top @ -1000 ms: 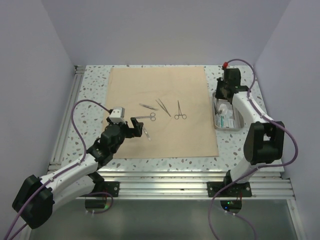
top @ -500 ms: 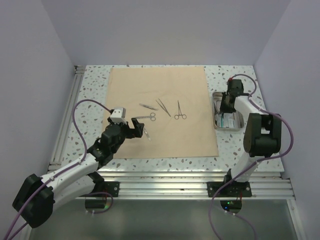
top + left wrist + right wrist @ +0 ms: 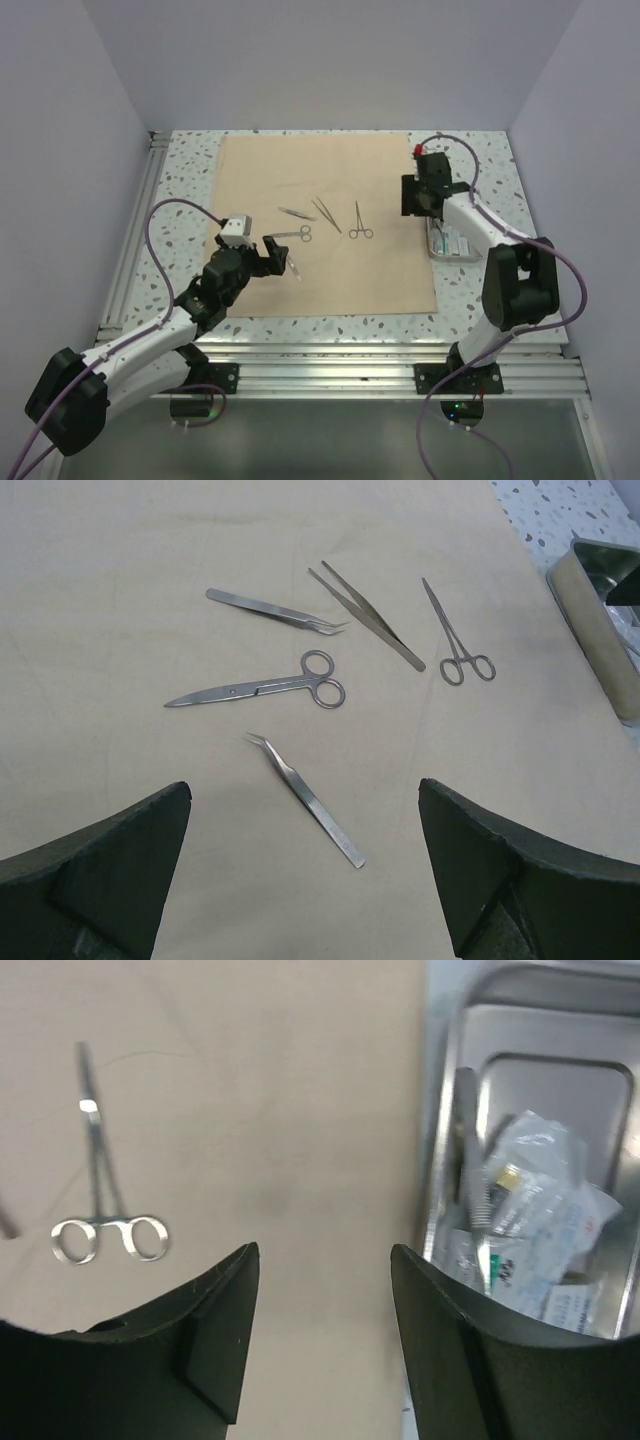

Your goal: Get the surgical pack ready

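The tan cloth sheet (image 3: 320,215) lies flat with scissors (image 3: 270,685), ring-handled forceps (image 3: 455,645) and three tweezers spread on it. My left gripper (image 3: 305,785) is open just above the cloth, with curved tweezers (image 3: 305,800) lying between and ahead of its fingers, untouched. The right gripper (image 3: 322,1250) is open and empty over the cloth's right edge. Left of it lie the ring-handled forceps (image 3: 105,1210), right of it the steel tray (image 3: 445,1110). The tray holds clear packets (image 3: 540,1210) and a metal instrument (image 3: 472,1160).
The cloth sits on a speckled tabletop (image 3: 180,190) with aluminium rails along the left and near edges. The steel tray (image 3: 447,245) stands just off the cloth's right edge, partly under my right arm. Plain walls enclose the table on three sides.
My right gripper has left the tray and swung left to the cloth's right edge, and its jaws have opened. The left arm and the instruments have not moved.
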Available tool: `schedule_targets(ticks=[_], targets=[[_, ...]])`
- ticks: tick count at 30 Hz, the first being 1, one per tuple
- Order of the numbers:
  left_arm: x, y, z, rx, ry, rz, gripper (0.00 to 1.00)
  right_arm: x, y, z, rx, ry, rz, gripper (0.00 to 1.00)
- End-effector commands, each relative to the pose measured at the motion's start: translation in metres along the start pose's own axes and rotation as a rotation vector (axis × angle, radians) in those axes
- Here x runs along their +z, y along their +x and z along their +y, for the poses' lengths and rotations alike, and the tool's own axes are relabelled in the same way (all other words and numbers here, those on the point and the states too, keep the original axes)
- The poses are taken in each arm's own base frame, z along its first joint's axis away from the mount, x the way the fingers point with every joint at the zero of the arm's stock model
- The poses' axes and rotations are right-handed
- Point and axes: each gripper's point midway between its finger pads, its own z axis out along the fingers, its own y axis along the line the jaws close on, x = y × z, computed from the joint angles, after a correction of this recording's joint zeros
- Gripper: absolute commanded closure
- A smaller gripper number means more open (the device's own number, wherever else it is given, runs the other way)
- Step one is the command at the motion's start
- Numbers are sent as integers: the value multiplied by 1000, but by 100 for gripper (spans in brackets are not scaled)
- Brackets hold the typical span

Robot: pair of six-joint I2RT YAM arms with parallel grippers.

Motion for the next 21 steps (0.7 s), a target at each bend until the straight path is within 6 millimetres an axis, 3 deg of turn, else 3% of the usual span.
schedule_targets(ticks=[1,3,6,8,9,11,15,17,21], targets=[[2,-18,-5,-7,9,-58,0,-28,-35,55,-89,-114,-132,41],[3,-18,-4,-7,6,-59,0,-26,-32,92,-153,-190,-124,41],[3,-18,-4,-5,4,-59,0,-16,-26,134,-229,-255,-101,43],[2,-18,-3,-3,0,-61,0,-12,-19,160,-276,-306,-79,44],[2,-18,-3,-3,-2,-61,0,-14,-27,172,-287,-324,-96,44],[2,-18,-2,-3,-3,-62,0,-3,-14,192,-341,-343,-66,44],[2,-17,-3,-2,1,-59,0,7,-15,225,-395,-388,-57,45],[2,-19,-3,-2,0,-62,0,17,-4,235,-421,-398,-25,45],[2,-19,-3,-2,-2,-63,0,28,-3,247,-437,-403,-9,45]])
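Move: The straight tweezers lie roughly 27 cm to the right hand's left, 5 cm ahead and 8 cm below it. The ringed clamp sits about 10 cm to their right and 2 cm nearer, the curved tweezers some 9 cm to their left and 1 cm farther out. The tray's middle is about 11 cm to the right of that hand. From the left hand the straight tweezers are around 15 cm ahead, 14 cm right. Right hand sweeps about 24 cm left to the straight tweezers, turning 30 degrees counter-clockwise, finally sinking, fingers open. ##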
